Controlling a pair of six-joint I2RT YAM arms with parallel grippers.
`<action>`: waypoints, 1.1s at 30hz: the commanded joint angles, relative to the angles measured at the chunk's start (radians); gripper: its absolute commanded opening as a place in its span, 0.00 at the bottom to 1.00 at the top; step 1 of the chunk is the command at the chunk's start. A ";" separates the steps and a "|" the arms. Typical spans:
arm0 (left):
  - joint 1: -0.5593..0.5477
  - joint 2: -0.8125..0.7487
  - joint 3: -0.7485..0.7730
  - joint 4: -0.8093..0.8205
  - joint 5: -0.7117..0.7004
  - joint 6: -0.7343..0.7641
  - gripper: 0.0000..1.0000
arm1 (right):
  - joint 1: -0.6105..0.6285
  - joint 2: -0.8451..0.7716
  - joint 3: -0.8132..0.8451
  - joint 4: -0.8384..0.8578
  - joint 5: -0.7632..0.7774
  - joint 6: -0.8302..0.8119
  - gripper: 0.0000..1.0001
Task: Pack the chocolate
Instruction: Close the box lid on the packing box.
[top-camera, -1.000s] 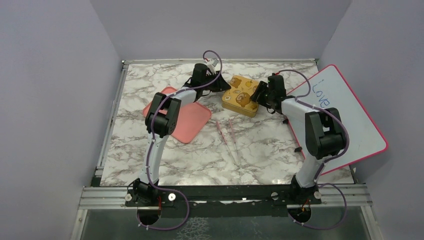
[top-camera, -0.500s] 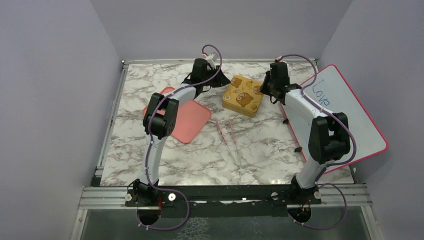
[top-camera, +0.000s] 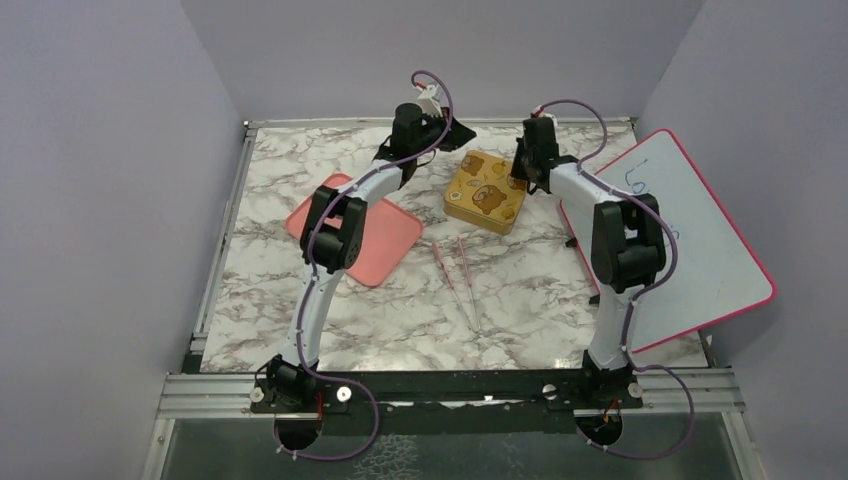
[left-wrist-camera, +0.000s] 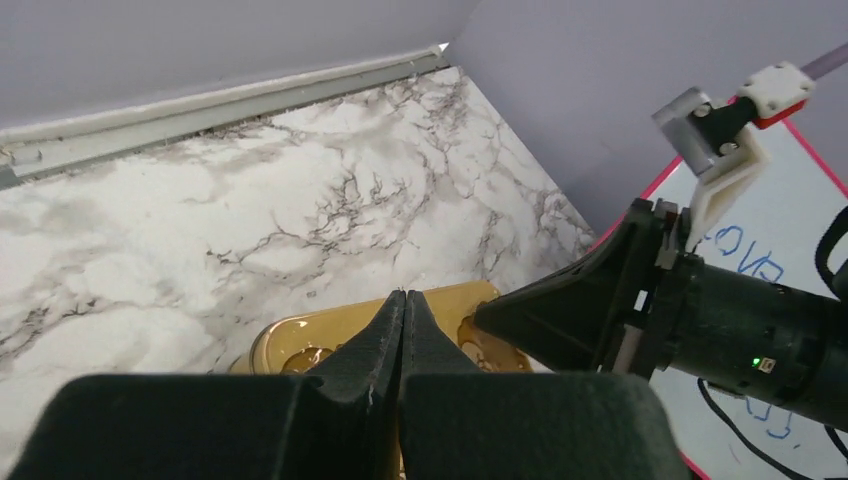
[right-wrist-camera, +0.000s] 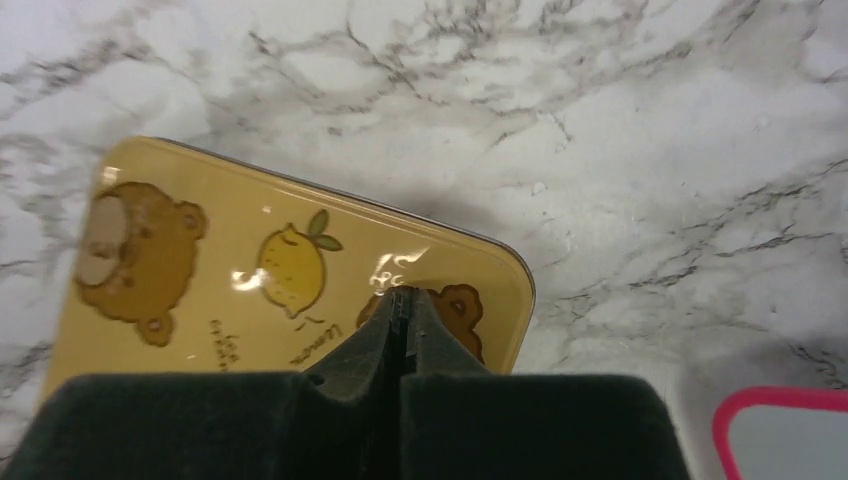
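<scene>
No chocolate shows in any view. The square gold box (top-camera: 486, 192) with bears and a lemon on its lid lies closed on the marble table. My left gripper (top-camera: 462, 131) hovers above the box's far left side, jaws pressed together on nothing (left-wrist-camera: 403, 293). My right gripper (top-camera: 519, 178) hangs over the box's far right corner, likewise shut and empty (right-wrist-camera: 400, 291). In the left wrist view the gold box (left-wrist-camera: 320, 335) lies below my fingertips and the right gripper's black body (left-wrist-camera: 570, 310) is close on the right. The bear-and-lemon lid (right-wrist-camera: 250, 270) fills the lower left of the right wrist view.
A pink tray (top-camera: 372, 235) lies left of the box under the left arm. Pink tweezers (top-camera: 455, 272) lie on the table in front of the box. A pink-rimmed whiteboard (top-camera: 690, 240) covers the right side. Walls close in behind and on both sides.
Both grippers have closed. The right gripper has swung from the box's right side to its far right corner. The left gripper has risen and moved right, toward the back wall.
</scene>
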 joint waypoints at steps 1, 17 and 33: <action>-0.010 0.147 0.038 0.026 0.044 -0.026 0.00 | -0.011 0.125 0.040 -0.073 0.055 0.015 0.01; -0.010 0.151 0.023 0.031 0.083 -0.069 0.00 | -0.012 -0.091 -0.067 -0.008 -0.096 0.002 0.01; -0.027 -0.218 -0.493 0.031 -0.001 -0.019 0.01 | -0.011 -0.241 -0.416 0.046 -0.287 0.053 0.03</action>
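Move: The box lid's middle lies about 3 cm back and 9 cm left of the right hand, some 3 cm below its fingertips; from the left hand it is about 8 cm back, 4 cm right and 11 cm below. On the table, the tweezers lie roughly 25 cm back and 19 cm left of the right hand, 9 cm lower. The pink tray lies some 17 cm back, 33 cm left and 17 cm below the left hand. Down first: both shut grippers drop towards the lid's far edge, the left about 10 cm at the far-left corner, the right some 3 cm at the far-right, and pause there. The right then arcs back about 10 cm over the lid's right side, rising before it dips to the near-right corner while turning slightly counter-clockwise; the left draws back about 7 cm, rising and easing left. ##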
